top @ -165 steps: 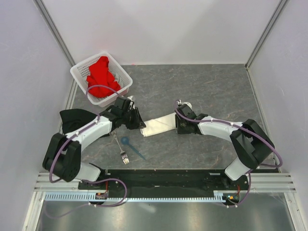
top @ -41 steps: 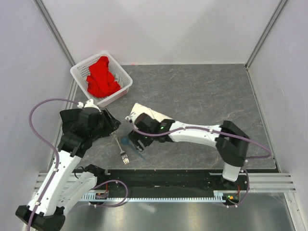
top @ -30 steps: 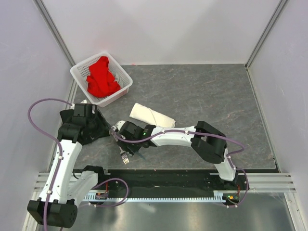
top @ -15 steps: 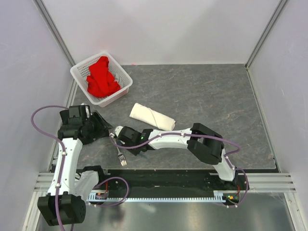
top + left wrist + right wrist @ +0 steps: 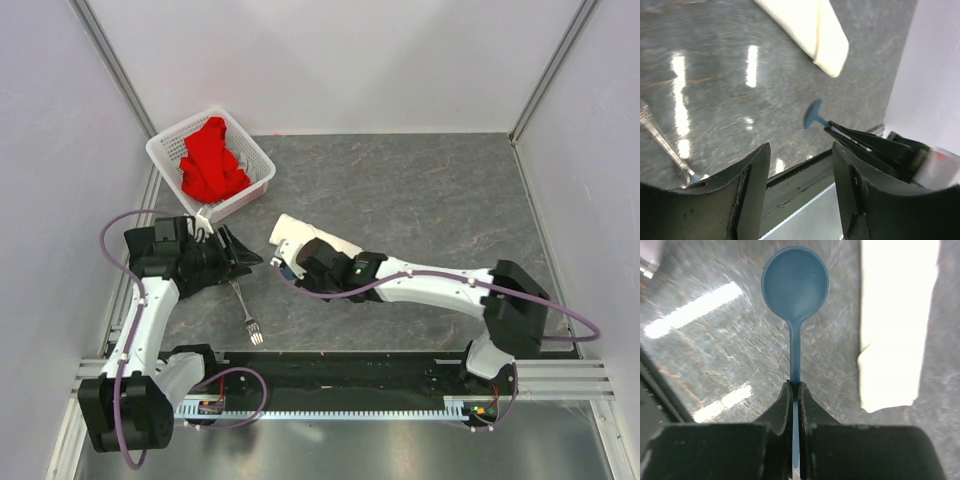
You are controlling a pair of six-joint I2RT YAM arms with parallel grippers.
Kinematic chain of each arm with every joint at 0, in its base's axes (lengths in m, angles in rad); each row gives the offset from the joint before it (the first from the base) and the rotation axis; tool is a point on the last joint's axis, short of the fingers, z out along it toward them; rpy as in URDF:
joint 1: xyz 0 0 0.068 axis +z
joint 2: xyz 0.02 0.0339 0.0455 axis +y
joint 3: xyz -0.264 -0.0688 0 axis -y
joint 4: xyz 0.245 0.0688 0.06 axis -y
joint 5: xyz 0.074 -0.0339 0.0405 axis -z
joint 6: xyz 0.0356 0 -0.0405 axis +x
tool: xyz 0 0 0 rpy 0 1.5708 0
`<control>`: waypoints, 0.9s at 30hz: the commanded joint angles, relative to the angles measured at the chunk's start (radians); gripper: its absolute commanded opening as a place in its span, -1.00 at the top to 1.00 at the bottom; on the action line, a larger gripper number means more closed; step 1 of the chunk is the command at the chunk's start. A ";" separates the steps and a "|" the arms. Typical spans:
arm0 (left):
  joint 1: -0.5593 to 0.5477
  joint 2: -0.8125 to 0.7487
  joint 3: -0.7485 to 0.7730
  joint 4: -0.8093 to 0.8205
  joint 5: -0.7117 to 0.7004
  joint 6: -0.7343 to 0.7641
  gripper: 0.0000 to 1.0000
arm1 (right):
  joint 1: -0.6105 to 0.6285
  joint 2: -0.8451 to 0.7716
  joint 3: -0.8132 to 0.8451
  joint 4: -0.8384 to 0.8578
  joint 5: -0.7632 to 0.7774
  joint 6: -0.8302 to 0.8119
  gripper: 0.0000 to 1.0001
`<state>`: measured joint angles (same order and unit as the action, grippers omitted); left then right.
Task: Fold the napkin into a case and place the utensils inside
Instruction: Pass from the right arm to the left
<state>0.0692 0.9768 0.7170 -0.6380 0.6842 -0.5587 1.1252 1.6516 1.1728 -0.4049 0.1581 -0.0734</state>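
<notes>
The napkin, folded into a narrow cream strip [image 5: 298,231], lies mid-table, and my right arm covers its right part. It also shows in the wrist views [image 5: 812,30] [image 5: 895,320]. My right gripper [image 5: 795,390] [image 5: 291,266] is shut on the handle of the blue spoon [image 5: 795,282] [image 5: 814,114], which hangs above the table just left of the strip's near end. The silver fork [image 5: 245,305] [image 5: 660,140] lies on the table near the front edge. My left gripper [image 5: 801,150] [image 5: 242,262] hovers open and empty, left of the spoon and above the fork's handle.
A white perforated basket [image 5: 160,150] with a red cloth [image 5: 212,160] stands at the back left. Grey walls close in the table on three sides. A black rail [image 5: 340,365] runs along the front edge.
My right gripper has shut on the spoon, lifted it and carried it right, to the strip's near end. The left arm has swung its gripper away from the centre. The fork has stayed put.
</notes>
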 commanded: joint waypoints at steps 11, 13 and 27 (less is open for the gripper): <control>-0.236 0.109 0.013 0.222 0.014 0.065 0.02 | 0.004 -0.127 -0.025 -0.012 -0.055 -0.068 1.00; -0.238 0.123 0.015 0.205 -0.002 0.074 0.03 | 0.002 -0.131 -0.028 -0.006 -0.066 -0.068 1.00; -0.278 0.203 0.039 0.232 0.034 0.077 0.73 | -0.025 -0.125 -0.025 0.015 -0.075 -0.036 1.00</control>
<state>-0.2050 1.1641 0.7177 -0.4511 0.6949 -0.5213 1.1172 1.5509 1.1503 -0.4248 0.0853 -0.1276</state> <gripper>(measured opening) 0.213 0.020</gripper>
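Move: The spoon's bowl lies about 7 cm to the left hand's right, level with it front to back and some 5 cm lower. The fork lies some 11 cm back and 2 cm left of that hand, the folded napkin about 4 cm ahead and 14 cm right, both roughly 13 cm below. From the right hand, which holds the spoon by its handle, the left fingers are about 12 cm left, 3 cm ahead and 6 cm higher. The left fingertips come onto the spoon's bowl, one over its face, closing from over half open to nearly shut. That hand sweeps about 6 cm right, fast then slowing, turns some 15 degrees clockwise, and near the end sinks about 2 cm. The right hand keeps its pinch on the handle, lifts roughly 4 cm, settles back 1 cm and holds still. ##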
